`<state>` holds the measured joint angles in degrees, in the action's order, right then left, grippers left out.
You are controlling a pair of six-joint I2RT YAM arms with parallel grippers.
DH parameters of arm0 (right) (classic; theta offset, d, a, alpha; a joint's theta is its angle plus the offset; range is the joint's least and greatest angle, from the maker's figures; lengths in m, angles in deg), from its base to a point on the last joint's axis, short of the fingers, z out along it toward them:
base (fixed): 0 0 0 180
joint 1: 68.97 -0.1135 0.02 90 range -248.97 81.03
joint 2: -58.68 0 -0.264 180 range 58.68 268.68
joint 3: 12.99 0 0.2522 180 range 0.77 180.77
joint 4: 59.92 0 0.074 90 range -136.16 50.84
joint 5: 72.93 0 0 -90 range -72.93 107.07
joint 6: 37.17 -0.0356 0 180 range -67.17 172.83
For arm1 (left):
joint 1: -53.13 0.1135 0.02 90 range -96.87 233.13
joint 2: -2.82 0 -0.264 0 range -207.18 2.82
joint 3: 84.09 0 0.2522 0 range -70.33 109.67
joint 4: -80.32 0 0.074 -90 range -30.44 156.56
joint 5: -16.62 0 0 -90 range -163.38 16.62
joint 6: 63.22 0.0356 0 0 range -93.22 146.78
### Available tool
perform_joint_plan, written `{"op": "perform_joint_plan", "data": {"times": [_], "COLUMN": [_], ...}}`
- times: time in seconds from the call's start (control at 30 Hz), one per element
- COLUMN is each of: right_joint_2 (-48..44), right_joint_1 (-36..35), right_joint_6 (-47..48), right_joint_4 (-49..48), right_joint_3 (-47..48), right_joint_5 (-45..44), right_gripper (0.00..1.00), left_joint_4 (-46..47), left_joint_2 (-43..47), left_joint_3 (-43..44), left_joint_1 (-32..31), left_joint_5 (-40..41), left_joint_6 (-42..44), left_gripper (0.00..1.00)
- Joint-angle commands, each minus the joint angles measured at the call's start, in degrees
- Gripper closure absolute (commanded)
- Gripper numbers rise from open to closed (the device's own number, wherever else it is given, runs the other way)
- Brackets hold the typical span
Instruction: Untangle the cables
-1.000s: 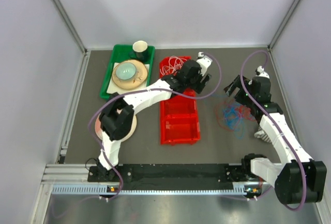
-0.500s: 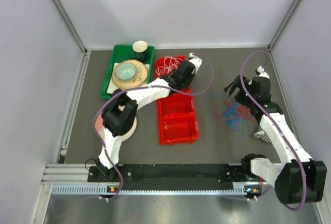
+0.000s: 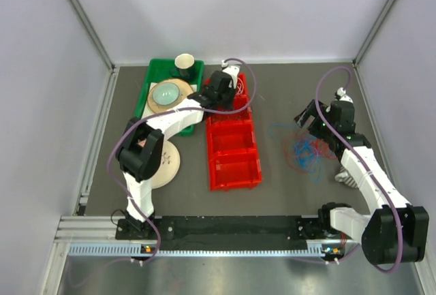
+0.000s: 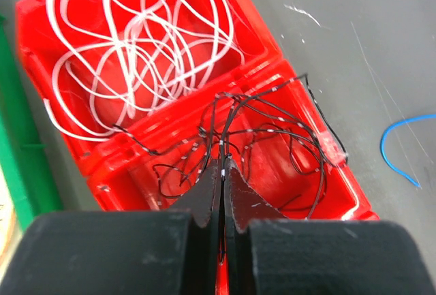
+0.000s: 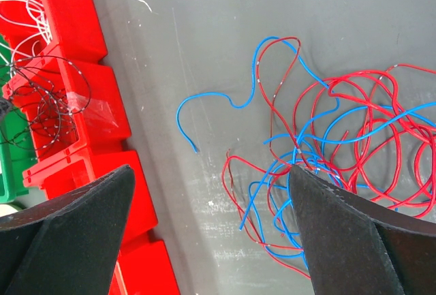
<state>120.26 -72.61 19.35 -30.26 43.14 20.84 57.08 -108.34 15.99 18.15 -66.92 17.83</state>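
Note:
My left gripper (image 4: 223,169) is shut on a black cable (image 4: 224,142) that rises from a loose black bundle in the second compartment of the red bin (image 4: 271,70). White cables (image 4: 146,36) fill the bin's far compartment. From above, the left gripper (image 3: 219,95) hangs over the far end of the red bin (image 3: 235,167). A tangle of red and blue cables (image 3: 306,149) lies on the table to the right. The right gripper (image 3: 306,115) is just behind it, open and empty. In the right wrist view the right gripper (image 5: 211,169) stands wide open over the tangle's (image 5: 320,152) left edge.
A green tray (image 3: 144,104) with a plate, a bowl and a dark cup stands left of the bin. A pale plate (image 3: 165,164) lies under the left arm's elbow. A small silvery object (image 3: 343,176) sits by the right forearm. Walls enclose the table on three sides.
The left gripper has shut on a black cable and swung left and back, from the bin's right side to its far end. The right arm has stayed still and open.

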Motion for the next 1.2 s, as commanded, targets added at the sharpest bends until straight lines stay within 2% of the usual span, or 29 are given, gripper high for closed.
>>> {"op": "perform_joint_plan", "data": {"times": [0.0,0.43,0.5,0.53,0.63,0.7,1.0,1.07,1.17], "right_joint_2": [0.12,0.03,0.03,0.03,0.12,0.64,4.15,6.7,11.09], "right_joint_1": [-0.32,-0.32,-0.32,-0.4,-0.4,-0.32,-4.0,-4.88,-6.82], "right_joint_6": [-0.36,-0.28,-0.19,-0.28,-0.54,-0.63,-1.33,-1.59,-1.24], "right_joint_4": [-1.58,-1.75,-1.58,-1.57,-1.58,-1.66,-2.97,-3.68,-4.04], "right_joint_3": [1.22,1.66,1.75,1.84,2.19,2.89,8.33,9.66,14.04], "right_joint_5": [0.36,0.8,0.89,0.89,1.33,2.03,2.64,3.87,4.4], "right_gripper": [0.07,0.07,0.07,0.07,0.07,0.07,0.07,0.07,0.07], "left_joint_4": [1.66,-1.33,-3.26,-3.44,-3.71,-3.71,-4.86,-1.43,1.82], "left_joint_2": [-1.69,-6.36,-5.22,-3.73,-0.48,0.93,6.29,7.79,10.51], "left_joint_3": [-1.33,1.2,2.44,2.53,2.71,2.8,3.25,1.14,-2.82], "left_joint_1": [-0.35,-0.52,-0.61,-0.61,-0.79,-0.7,-0.7,-0.7,0.0], "left_joint_5": [-1.1,-4.0,-4.0,-4.08,-5.14,-6.19,-9.19,-8.22,-2.08], "left_joint_6": [-1.16,-0.54,-1.07,-1.16,-1.07,-0.98,-1.16,-1.68,-5.01], "left_gripper": [1.0,1.0,0.95,0.87,0.73,0.68,0.53,0.52,0.54]}}
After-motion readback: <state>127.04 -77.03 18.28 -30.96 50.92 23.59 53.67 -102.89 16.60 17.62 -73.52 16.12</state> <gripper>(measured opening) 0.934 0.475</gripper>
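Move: The left hand, holding a strand of the black cable, is right over the organiser's second compartment from the far end, whose middle is about 9 cm below. From that middle, the white cable's compartment is some 9 cm ahead and 1 cm left, the empty third one 10 cm back and 1 cm right. From the right hand, the blue cable's loose end is roughly 10 cm left, 2 cm ahead and 15 below, the red-and-blue tangle 3 cm right and 5 back. The left hand, fingers still shut on the black cable, goes almost straight down some 7 cm into the second compartment, tipping its fingers about 10 degrees steeper, then opens them about halfway to let go and climbs some 11 cm clear, easing back a little overall and undoing most of the tilt. Late on, the right hand, empty and wide open, sets off left and forward by about 5 cm, rising slightly, towards the red organiser. ##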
